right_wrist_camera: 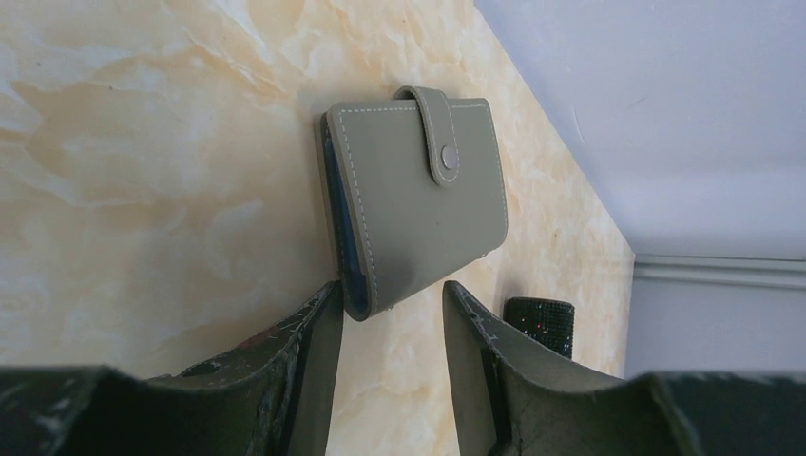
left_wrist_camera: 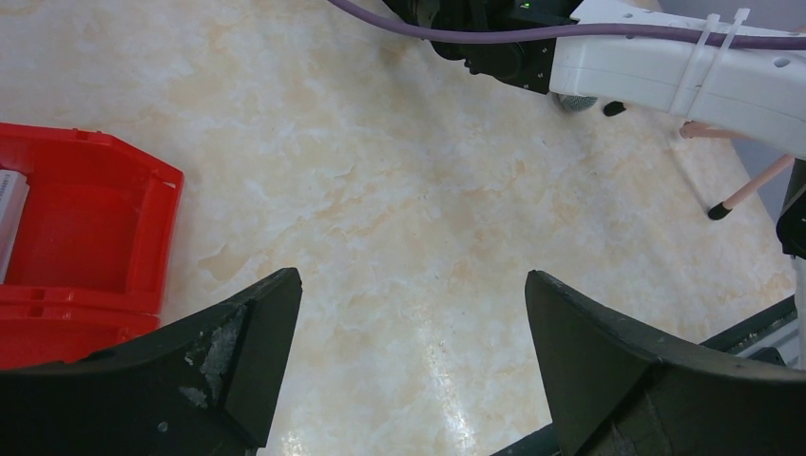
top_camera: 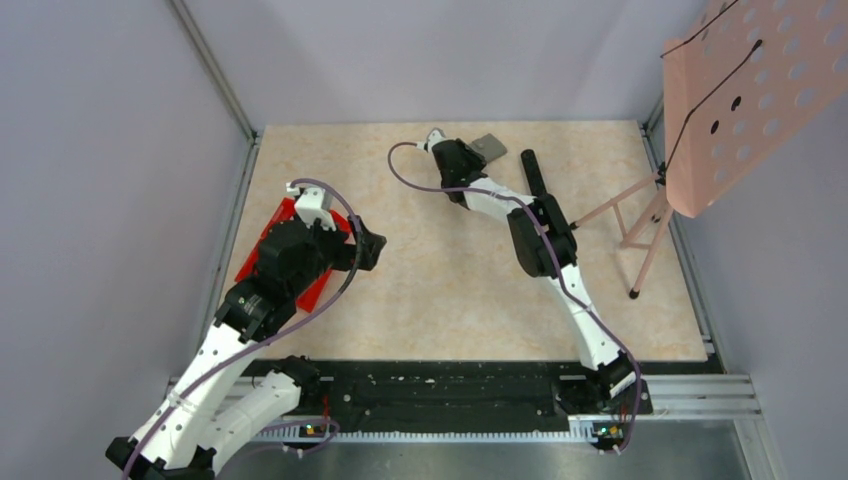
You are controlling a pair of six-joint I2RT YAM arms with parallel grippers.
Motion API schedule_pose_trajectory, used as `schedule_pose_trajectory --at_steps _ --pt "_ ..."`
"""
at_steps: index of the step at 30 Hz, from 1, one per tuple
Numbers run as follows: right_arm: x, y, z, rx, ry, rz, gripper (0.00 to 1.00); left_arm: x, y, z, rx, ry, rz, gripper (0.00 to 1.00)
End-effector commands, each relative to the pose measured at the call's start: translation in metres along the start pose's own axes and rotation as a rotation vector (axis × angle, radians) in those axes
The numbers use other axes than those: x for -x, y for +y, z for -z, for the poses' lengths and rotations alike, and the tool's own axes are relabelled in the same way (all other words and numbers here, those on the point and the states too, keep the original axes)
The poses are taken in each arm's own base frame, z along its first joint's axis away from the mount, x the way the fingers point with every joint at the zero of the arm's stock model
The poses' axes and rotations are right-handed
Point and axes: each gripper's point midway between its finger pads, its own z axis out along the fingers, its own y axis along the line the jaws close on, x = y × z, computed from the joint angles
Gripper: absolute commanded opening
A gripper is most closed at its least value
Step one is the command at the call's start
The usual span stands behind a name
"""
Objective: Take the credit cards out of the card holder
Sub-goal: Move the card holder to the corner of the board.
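Note:
The card holder (top_camera: 489, 147) lies flat at the far edge of the table, folded shut with its snap strap fastened (right_wrist_camera: 418, 199). A blue edge shows between its grey covers; I cannot make out any credit cards there. My right gripper (top_camera: 474, 154) is at its near corner. In the right wrist view that corner pokes between the fingertips of this gripper (right_wrist_camera: 391, 287), close to the left finger, with a gap to the right one; the jaws stand partly open. My left gripper (top_camera: 372, 245) hovers wide open over bare table (left_wrist_camera: 411, 276), with nothing between its fingers.
A red bin (top_camera: 262, 250) sits under the left arm; something flat and white lies in it at the frame edge (left_wrist_camera: 8, 204). A black microphone (top_camera: 535, 172) lies right of the card holder. A pink perforated stand (top_camera: 740, 100) rises at the far right.

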Motion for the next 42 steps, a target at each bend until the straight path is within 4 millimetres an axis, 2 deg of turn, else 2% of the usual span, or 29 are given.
schedule_pose_trajectory --at_steps 1,6,11,15,18,20,25,26,30,34,38,40,42 --pt "0.011 0.004 -0.008 0.001 -0.042 -0.042 0.43 0.012 -0.002 -0.001 -0.003 -0.041 -0.011 0.93" --pt "0.014 0.004 -0.013 -0.008 -0.047 -0.031 0.42 0.012 -0.001 -0.001 -0.002 -0.039 -0.012 0.93" --pt "0.006 0.005 -0.018 -0.019 -0.029 -0.014 0.35 0.012 -0.002 -0.002 -0.004 -0.037 -0.012 0.93" --pt "0.002 0.002 -0.017 -0.028 -0.020 -0.006 0.22 0.012 -0.002 -0.001 -0.004 -0.038 -0.011 0.92" --pt "0.007 0.001 -0.011 0.006 -0.034 -0.025 0.04 0.012 -0.001 -0.001 0.004 -0.040 -0.012 0.93" --pt "0.011 0.000 -0.005 0.040 -0.052 -0.053 0.00 0.015 0.002 0.001 0.021 -0.047 -0.012 0.93" --pt "0.016 0.007 0.027 0.178 -0.139 -0.109 0.00 0.021 0.015 0.007 0.093 -0.079 -0.019 0.93" --pt "0.019 0.006 0.037 0.203 -0.165 -0.122 0.00 0.023 0.017 0.009 0.108 -0.087 -0.020 0.93" --pt "0.024 0.021 0.079 0.346 -0.251 -0.134 0.00 0.031 0.030 0.019 0.180 -0.131 -0.017 0.93" --pt "0.021 0.061 0.141 0.595 -0.324 -0.068 0.00 0.040 0.047 0.033 0.273 -0.189 -0.004 0.95" --pt "-0.001 0.096 0.186 0.692 -0.299 0.045 0.00 0.048 0.063 0.048 0.364 -0.254 0.019 0.96" --pt "-0.019 0.115 0.207 0.765 -0.234 0.087 0.00 0.051 0.066 0.054 0.382 -0.276 0.026 0.96" --pt "-0.028 0.127 0.229 0.822 -0.208 0.101 0.00 0.054 0.069 0.059 0.401 -0.298 0.034 0.96"
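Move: The card holder lies flat just ahead of the half-open right fingers, with its near corner almost between the tips. Its middle is about 5 cm ahead, level sideways and some 2 cm below. The black microphone lies about 13 cm to this hand's right and 3 cm back, and the tripod's nearest foot some 19 cm right and 14 cm back. From the left hand, the holder is roughly 42 cm ahead, 22 cm right and 25 cm below. Ease the right gripper about 1 cm forward onto the card holder's near corner and shut the fingers, pinching the cover's edge. Keeping that pinch, pull back some 20 cm, curving left, while the hand turns counter-clockwise and tips down. As the pull gets going, swing the open, empty left gripper left, rising slightly and turning left. ##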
